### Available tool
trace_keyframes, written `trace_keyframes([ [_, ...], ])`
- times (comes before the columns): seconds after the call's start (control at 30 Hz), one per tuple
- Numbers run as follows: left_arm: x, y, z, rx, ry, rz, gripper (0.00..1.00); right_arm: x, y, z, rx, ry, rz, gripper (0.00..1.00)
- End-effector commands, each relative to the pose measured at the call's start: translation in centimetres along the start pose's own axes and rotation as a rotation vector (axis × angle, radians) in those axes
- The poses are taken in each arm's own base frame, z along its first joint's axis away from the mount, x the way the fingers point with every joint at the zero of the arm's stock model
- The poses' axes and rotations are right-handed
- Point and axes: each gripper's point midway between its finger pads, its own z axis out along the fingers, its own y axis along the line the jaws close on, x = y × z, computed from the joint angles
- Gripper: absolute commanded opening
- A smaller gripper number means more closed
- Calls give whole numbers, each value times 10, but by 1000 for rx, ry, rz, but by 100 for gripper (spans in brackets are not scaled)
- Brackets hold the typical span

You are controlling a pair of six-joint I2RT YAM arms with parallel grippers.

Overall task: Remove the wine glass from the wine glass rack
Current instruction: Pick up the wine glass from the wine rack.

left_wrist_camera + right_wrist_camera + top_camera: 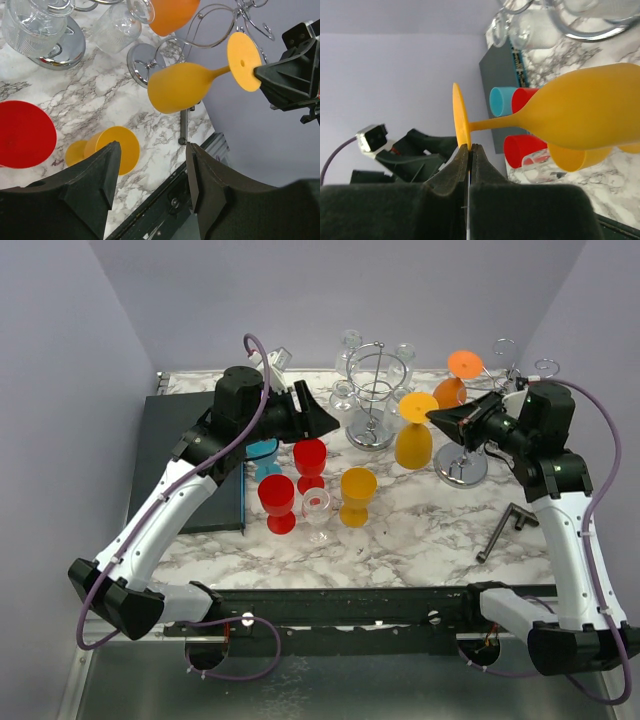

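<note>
A yellow wine glass (413, 445) hangs upside down in the air, foot up and bowl down, just left of the chrome wine glass rack (461, 468). My right gripper (437, 417) is shut on the rim of its round foot, with the jaws pinched on the foot's edge in the right wrist view (470, 148). The glass also shows in the left wrist view (177, 87) and in the right wrist view (590, 107). An orange glass (452, 390) still hangs on the rack. My left gripper (328, 420) is open and empty above the red glasses, with nothing between the fingers (152, 150).
A second chrome rack (372, 390) with clear glasses stands at the back centre. Two red glasses (277, 502), a yellow glass (357, 495), a clear glass (317, 508) and a blue cup (262, 455) stand mid-table. A dark mat (195, 460) lies left, a metal tool (500, 530) right.
</note>
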Motion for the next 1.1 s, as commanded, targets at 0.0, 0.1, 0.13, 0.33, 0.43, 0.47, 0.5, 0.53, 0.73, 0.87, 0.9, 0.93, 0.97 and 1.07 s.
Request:
trace_keyframes([
  [0.0,-13,-9,3,64,-55,-36,65,10,61,-16,-211,107,-83,1],
  [0.1,-20,-10,3,100,-74,-57,70,7,86,-13,-288,152,-82,1],
  [0.13,-25,-10,3,111,-86,-61,72,4,95,-12,-309,158,-87,1],
  [0.33,-54,-13,-7,215,-164,-109,78,-10,142,-3,-453,223,-70,1],
  [0.43,-67,-18,-11,295,-196,-124,81,-17,160,0,-511,239,-50,1],
  [0.47,-71,-19,-12,319,-202,-136,82,-18,167,0,-535,243,-44,1],
  [0.5,-75,-21,-13,343,-211,-148,83,-19,171,3,-544,249,-32,1],
  [0.53,-77,-20,-12,357,-216,-157,85,-20,180,2,-575,253,-38,1],
  [0.73,-96,-30,-14,479,-263,-188,92,-18,202,13,-634,303,1,1],
  [0.87,-105,-34,-10,532,-276,-219,94,-15,212,20,-664,322,31,1],
  [0.9,-106,-34,-9,542,-278,-224,95,-14,215,21,-673,329,38,1],
  [0.93,-108,-36,-9,554,-281,-228,95,-11,218,22,-682,340,43,1],
  [0.97,-109,-36,-8,560,-284,-236,95,-10,219,24,-685,347,50,1],
  [1.07,-111,-36,-6,581,-285,-256,95,-5,225,26,-697,359,61,1],
])
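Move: The yellow wine glass already hangs upside down from the right fingers by its foot; its middle is about 7 cm below them, 2 cm ahead and 2 cm left. The open left gripper is roughly 20 cm to the right hand's left, about level. From the left gripper, that glass is some 18 cm right, 2 cm ahead and 7 cm lower; the clear glass rack stands 17 cm ahead, 12 cm right and 9 cm lower. Keep the pinch on the yellow glass's foot and raise the right hand about 18 cm, going left and forward as well, towards the left gripper; turn it counter-clockwise and roll its left side up so the bowl swings left. Meanwhile bring the empty left gripper up and forward, tip its fingers up some 30 degrees and open them nearly full for the bowl. ##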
